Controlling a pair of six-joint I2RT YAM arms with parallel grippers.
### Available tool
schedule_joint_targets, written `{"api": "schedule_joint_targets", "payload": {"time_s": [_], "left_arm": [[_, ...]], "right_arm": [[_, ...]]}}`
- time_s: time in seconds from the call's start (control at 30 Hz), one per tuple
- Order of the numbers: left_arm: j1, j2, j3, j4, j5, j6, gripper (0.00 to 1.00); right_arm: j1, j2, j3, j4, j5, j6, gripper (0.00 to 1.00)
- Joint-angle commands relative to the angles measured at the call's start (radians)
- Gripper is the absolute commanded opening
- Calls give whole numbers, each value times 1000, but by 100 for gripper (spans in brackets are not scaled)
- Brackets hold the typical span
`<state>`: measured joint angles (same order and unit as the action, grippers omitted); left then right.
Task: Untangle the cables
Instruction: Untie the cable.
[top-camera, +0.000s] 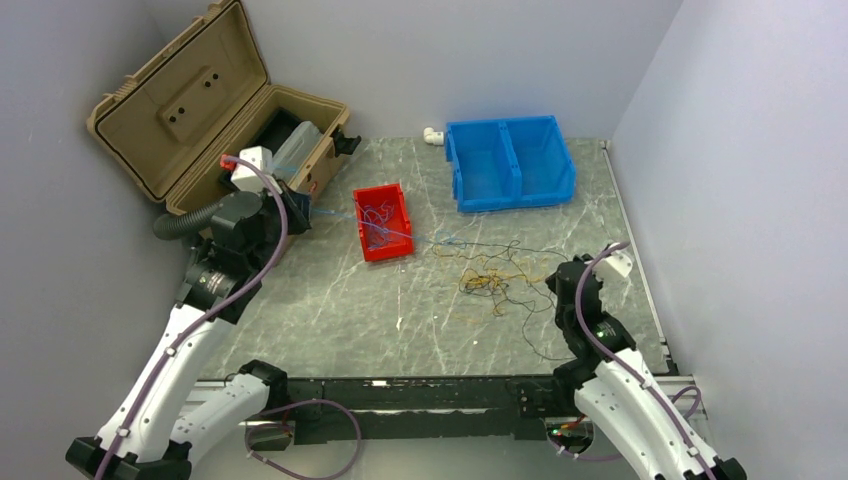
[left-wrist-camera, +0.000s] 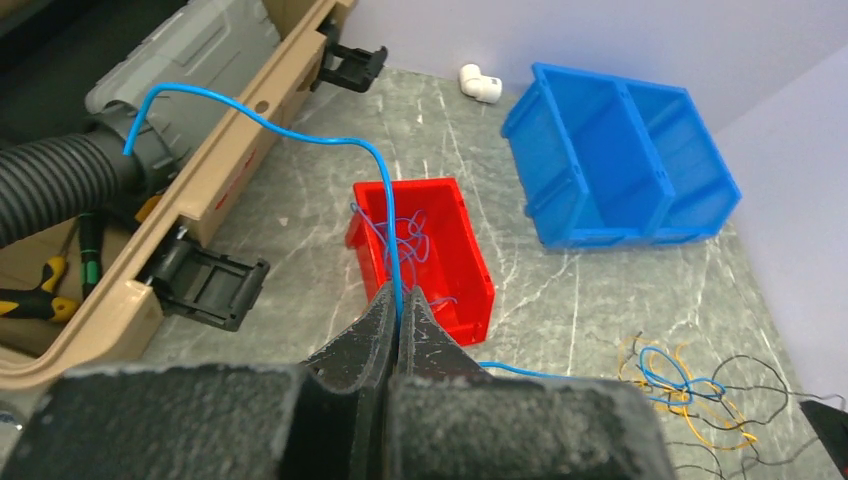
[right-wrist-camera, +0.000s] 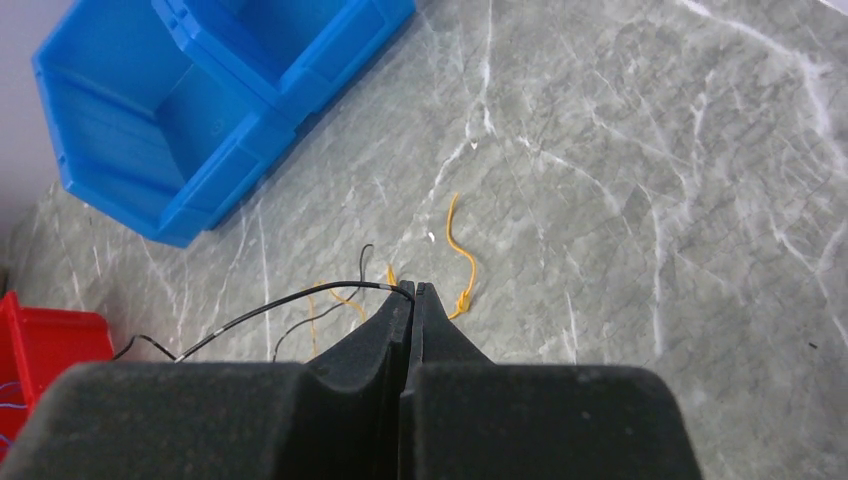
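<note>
A loose tangle of thin black, orange and blue cables (top-camera: 490, 280) lies on the table right of centre; it also shows in the left wrist view (left-wrist-camera: 680, 385). My left gripper (top-camera: 303, 212) is shut on a blue cable (left-wrist-camera: 300, 135) that runs between its tips (left-wrist-camera: 400, 292), arcs up to the left and trails right toward the tangle. More blue cables (top-camera: 378, 218) lie in the red bin (top-camera: 385, 247). My right gripper (top-camera: 555, 283) is at the tangle's right edge, shut (right-wrist-camera: 412, 288) on a black cable (right-wrist-camera: 280, 300). An orange strand (right-wrist-camera: 462, 255) lies just beyond it.
An open tan case (top-camera: 180, 100) with a black corrugated hose (top-camera: 185, 222) stands at the back left, close to my left gripper. A blue two-compartment bin (top-camera: 510, 165) stands at the back, with a white pipe fitting (top-camera: 432, 135) beside it. Walls enclose the table on both sides.
</note>
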<state>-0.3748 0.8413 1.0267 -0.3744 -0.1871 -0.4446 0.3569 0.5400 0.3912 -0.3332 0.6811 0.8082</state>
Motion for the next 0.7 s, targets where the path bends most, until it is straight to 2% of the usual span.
{"api": "schedule_joint_targets", "payload": {"time_s": [0.0, 0.07, 0.1, 0.23, 0.3, 0.4, 0.5, 0.57, 0.67], "left_arm": [[1, -18, 8, 14, -59, -14, 0], [1, -15, -9, 68, 52, 0, 0], [1, -11, -25, 117, 141, 25, 0], [1, 45, -39, 252, 460, 57, 0], [1, 81, -18, 263, 531, 54, 0], [0, 115, 2, 268, 602, 62, 0], [1, 115, 1, 281, 622, 62, 0], [-1, 106, -2, 284, 616, 65, 0], [0, 97, 2, 275, 608, 74, 0]], "right_arm": [[-2, -28, 50, 18, -2, -108, 0], [-2, -30, 43, 102, -145, -236, 0], [-2, -26, 42, 146, -237, -305, 4], [-2, 32, 58, 239, -524, -420, 58], [-2, 75, 63, 284, -652, -454, 71], [-1, 157, 69, 361, -859, -499, 78], [2, 250, 104, 407, -1034, -503, 80], [19, 306, 125, 428, -1084, -506, 82], [73, 365, 156, 449, -1082, -526, 86]]}}
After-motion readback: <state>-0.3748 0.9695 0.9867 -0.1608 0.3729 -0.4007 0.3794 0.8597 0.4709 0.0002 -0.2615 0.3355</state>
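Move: The right hand, shut on a black cable, has the yellow and black cable tangle about 9 cm ahead, 10 cm to its left and 13 cm below; the blue knot lies some 12 cm beyond that tangle and 11 cm left of it. From the left hand, holding the blue cable high, the tangle is roughly 36 cm right, 6 cm ahead and 32 cm down, and the red box 20 cm ahead, 10 cm right, 30 cm down. Leftward the right hand sweeps about 17 cm, nearly level, swinging its fingers some 60 degrees counter-clockwise and opening them wide, so that it lets go of the black cable and comes closer to the tangle. The left hand, still pinching the blue cable, swings right about 10 cm towards the tangle, turning clockwise, after barely moving at first. ##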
